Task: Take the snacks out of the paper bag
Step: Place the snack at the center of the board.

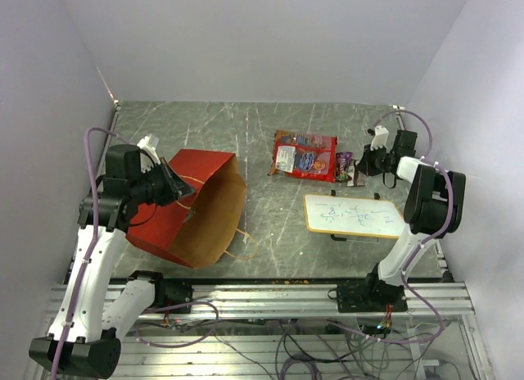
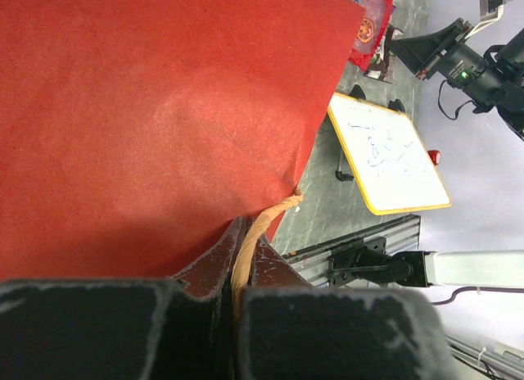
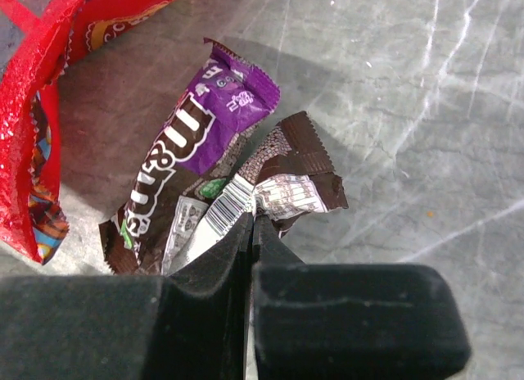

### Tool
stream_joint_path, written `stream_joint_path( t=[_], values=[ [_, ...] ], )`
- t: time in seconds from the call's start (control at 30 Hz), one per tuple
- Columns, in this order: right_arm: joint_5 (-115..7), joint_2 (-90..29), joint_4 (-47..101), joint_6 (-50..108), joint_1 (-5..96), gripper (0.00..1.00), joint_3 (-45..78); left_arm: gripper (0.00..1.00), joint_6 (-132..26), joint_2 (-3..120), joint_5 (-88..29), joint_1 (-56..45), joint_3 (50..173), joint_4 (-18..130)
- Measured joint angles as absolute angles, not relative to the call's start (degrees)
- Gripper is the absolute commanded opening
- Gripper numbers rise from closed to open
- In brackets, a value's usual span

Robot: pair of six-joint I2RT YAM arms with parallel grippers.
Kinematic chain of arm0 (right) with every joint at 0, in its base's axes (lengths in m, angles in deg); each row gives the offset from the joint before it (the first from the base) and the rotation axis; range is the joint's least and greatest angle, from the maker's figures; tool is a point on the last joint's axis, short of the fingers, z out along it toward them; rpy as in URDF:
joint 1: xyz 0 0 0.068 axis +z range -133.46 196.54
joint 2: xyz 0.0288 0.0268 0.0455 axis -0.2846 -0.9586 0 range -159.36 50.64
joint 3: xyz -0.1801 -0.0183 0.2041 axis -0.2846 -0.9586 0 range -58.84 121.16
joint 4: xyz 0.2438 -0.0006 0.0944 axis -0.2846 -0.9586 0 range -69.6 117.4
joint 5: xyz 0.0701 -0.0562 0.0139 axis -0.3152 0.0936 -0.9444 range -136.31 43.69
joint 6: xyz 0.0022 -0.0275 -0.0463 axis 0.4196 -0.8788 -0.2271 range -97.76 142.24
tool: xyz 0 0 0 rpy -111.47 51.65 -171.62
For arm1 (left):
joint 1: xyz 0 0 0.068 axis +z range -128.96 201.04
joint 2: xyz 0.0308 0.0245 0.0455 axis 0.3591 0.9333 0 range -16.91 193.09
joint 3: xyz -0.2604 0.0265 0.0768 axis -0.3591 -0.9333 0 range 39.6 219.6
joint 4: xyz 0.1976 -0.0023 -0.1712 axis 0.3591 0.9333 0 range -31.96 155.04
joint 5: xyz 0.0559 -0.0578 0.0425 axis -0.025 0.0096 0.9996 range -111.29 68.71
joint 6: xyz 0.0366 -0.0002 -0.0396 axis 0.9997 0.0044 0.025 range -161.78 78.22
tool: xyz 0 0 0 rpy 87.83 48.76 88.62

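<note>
The red paper bag (image 1: 184,208) lies tipped on the left of the table, its brown mouth facing front right. My left gripper (image 1: 176,187) is shut on its twisted loop handle (image 2: 260,223), with the bag's red side (image 2: 164,110) filling the left wrist view. Three snacks lie outside at the back right: a large flat red bag (image 1: 304,155), a purple packet (image 3: 205,126) and a crumpled brown packet (image 3: 295,171). My right gripper (image 3: 255,223) is shut, its tips pinching the brown packet's edge on the table. What the paper bag holds is hidden.
A wood-framed white board (image 1: 354,214) lies front right, close to the right arm's base. The bag's second loop handle (image 1: 244,245) trails on the table near the front rail (image 1: 270,291). Walls close in at the back and both sides.
</note>
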State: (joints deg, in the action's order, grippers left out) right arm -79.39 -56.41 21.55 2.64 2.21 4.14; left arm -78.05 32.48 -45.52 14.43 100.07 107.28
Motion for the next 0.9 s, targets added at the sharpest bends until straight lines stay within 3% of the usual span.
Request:
stream_joint_path(
  t=[0.33,0.7,0.9],
  values=[
    [-81.55,-60.15,22.19,2.97,2.21,0.0,7.29,0.07,-77.75,32.39,-44.99,14.43,100.11,107.71],
    [-79.32,-59.1,28.0,5.83,2.19,0.35,4.01,0.07,-78.34,31.47,-44.97,14.43,100.11,107.8],
    [-71.19,-50.6,30.36,10.23,2.19,0.4,-0.6,0.07,-78.9,28.92,-44.95,14.43,100.09,108.68]
  ],
)
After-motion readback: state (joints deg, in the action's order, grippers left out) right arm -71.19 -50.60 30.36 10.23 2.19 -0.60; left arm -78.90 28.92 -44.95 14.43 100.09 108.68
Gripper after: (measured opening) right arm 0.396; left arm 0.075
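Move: The right fingers already pinch the outer end of the brown snack packet; its middle and resting spot lie about 2 cm left and 2 cm back, just below. The purple packet is some 7 cm left, level with the hand; the red snack bag about 19 cm left and 4 cm ahead; the whiteboard 16 cm back and 2 cm left. From the left hand the brown packet is roughly 52 cm right, 20 cm ahead and 22 cm down. The right hand eases about 2 cm forward, opens to release the brown packet, then backs off right and up. ##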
